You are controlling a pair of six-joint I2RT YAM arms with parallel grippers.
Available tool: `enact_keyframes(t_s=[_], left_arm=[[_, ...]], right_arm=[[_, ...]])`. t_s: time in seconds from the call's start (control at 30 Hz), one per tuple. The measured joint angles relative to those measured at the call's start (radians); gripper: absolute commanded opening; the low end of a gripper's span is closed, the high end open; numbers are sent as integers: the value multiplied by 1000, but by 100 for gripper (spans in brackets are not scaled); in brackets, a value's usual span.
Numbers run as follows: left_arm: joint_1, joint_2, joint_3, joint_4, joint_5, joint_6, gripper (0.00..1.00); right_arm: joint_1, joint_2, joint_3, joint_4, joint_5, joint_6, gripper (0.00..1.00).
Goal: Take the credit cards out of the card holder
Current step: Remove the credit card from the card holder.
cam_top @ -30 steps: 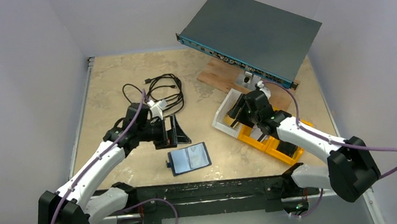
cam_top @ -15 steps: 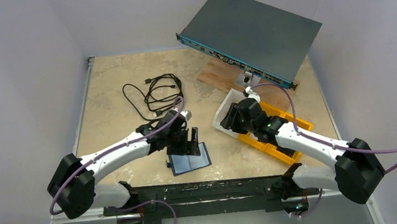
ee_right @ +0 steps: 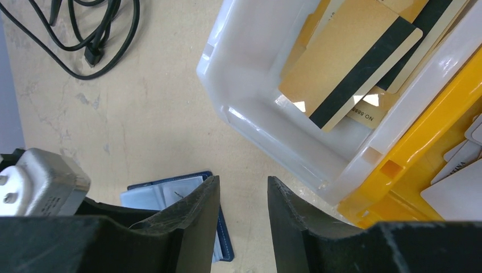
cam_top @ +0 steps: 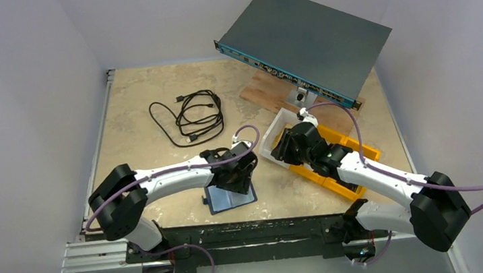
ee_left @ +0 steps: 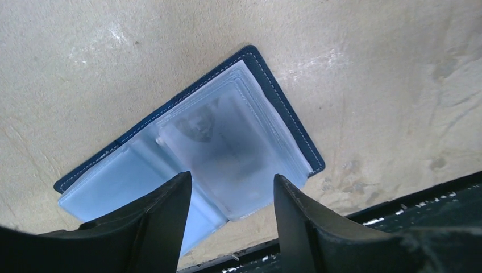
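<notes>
The card holder [cam_top: 230, 196] lies open on the table near the front edge, navy outside, with pale blue clear sleeves [ee_left: 227, 153] facing up. What the frosted sleeves hold is too dim to make out. My left gripper [cam_top: 237, 175] hovers just over it, jaws open, its fingers [ee_left: 162, 219] straddling the sleeve stack's near edge [ee_left: 232, 190] without gripping. My right gripper [cam_top: 286, 147] hangs open and empty beside the white bin [ee_right: 250, 114], its fingertips [ee_right: 243, 190] over bare table. Gold credit cards [ee_right: 347, 62] with black stripes lie in that bin. The card holder [ee_right: 170, 190] shows left of the right fingers.
A yellow bin [cam_top: 337, 170] with white cards [ee_right: 455, 193] adjoins the white bin. A coiled black cable [cam_top: 194, 114] lies at the back left. A grey-blue flat box [cam_top: 303, 38] rests tilted on a wooden board [cam_top: 266, 90]. A black rail [cam_top: 249, 232] runs along the near edge.
My left arm moved down toward the card holder, its jaws narrowing. My right gripper shifted slightly left and its jaws narrowed too.
</notes>
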Motion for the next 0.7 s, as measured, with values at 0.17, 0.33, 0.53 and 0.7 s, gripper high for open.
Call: enact_keyframes(t_s=[0.17, 0.33, 0.53, 0.7], left_arm=[[-14, 53, -3, 21, -10, 1, 44], [-19, 72, -11, 45, -24, 0, 21], [-16, 62, -28, 66, -44, 3, 0], [27, 20, -82, 124, 10, 11, 0]], right_arm=[[0, 0, -5, 0, -2, 0, 35], [4, 8, -5, 3, -6, 0, 35], [35, 26, -5, 7, -8, 0, 34], [87, 59, -5, 20, -33, 0, 34]])
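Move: The card holder's clear sleeve (its right half) lies some 3 cm below the left hand, about 1 cm ahead and level sideways; the holder's left half sits 7 cm to the left and 2 cm back. From the right hand that sleeve is roughly 8 cm back, 10 cm left and 9 cm below; the white tray is about 5 cm ahead and 4 cm right, the orange tray 4 cm back and 16 cm right. Left hand sinks about 2 cm and pinches the clear sleeve shut; right comes 3–4 cm left-back towards the holder. ##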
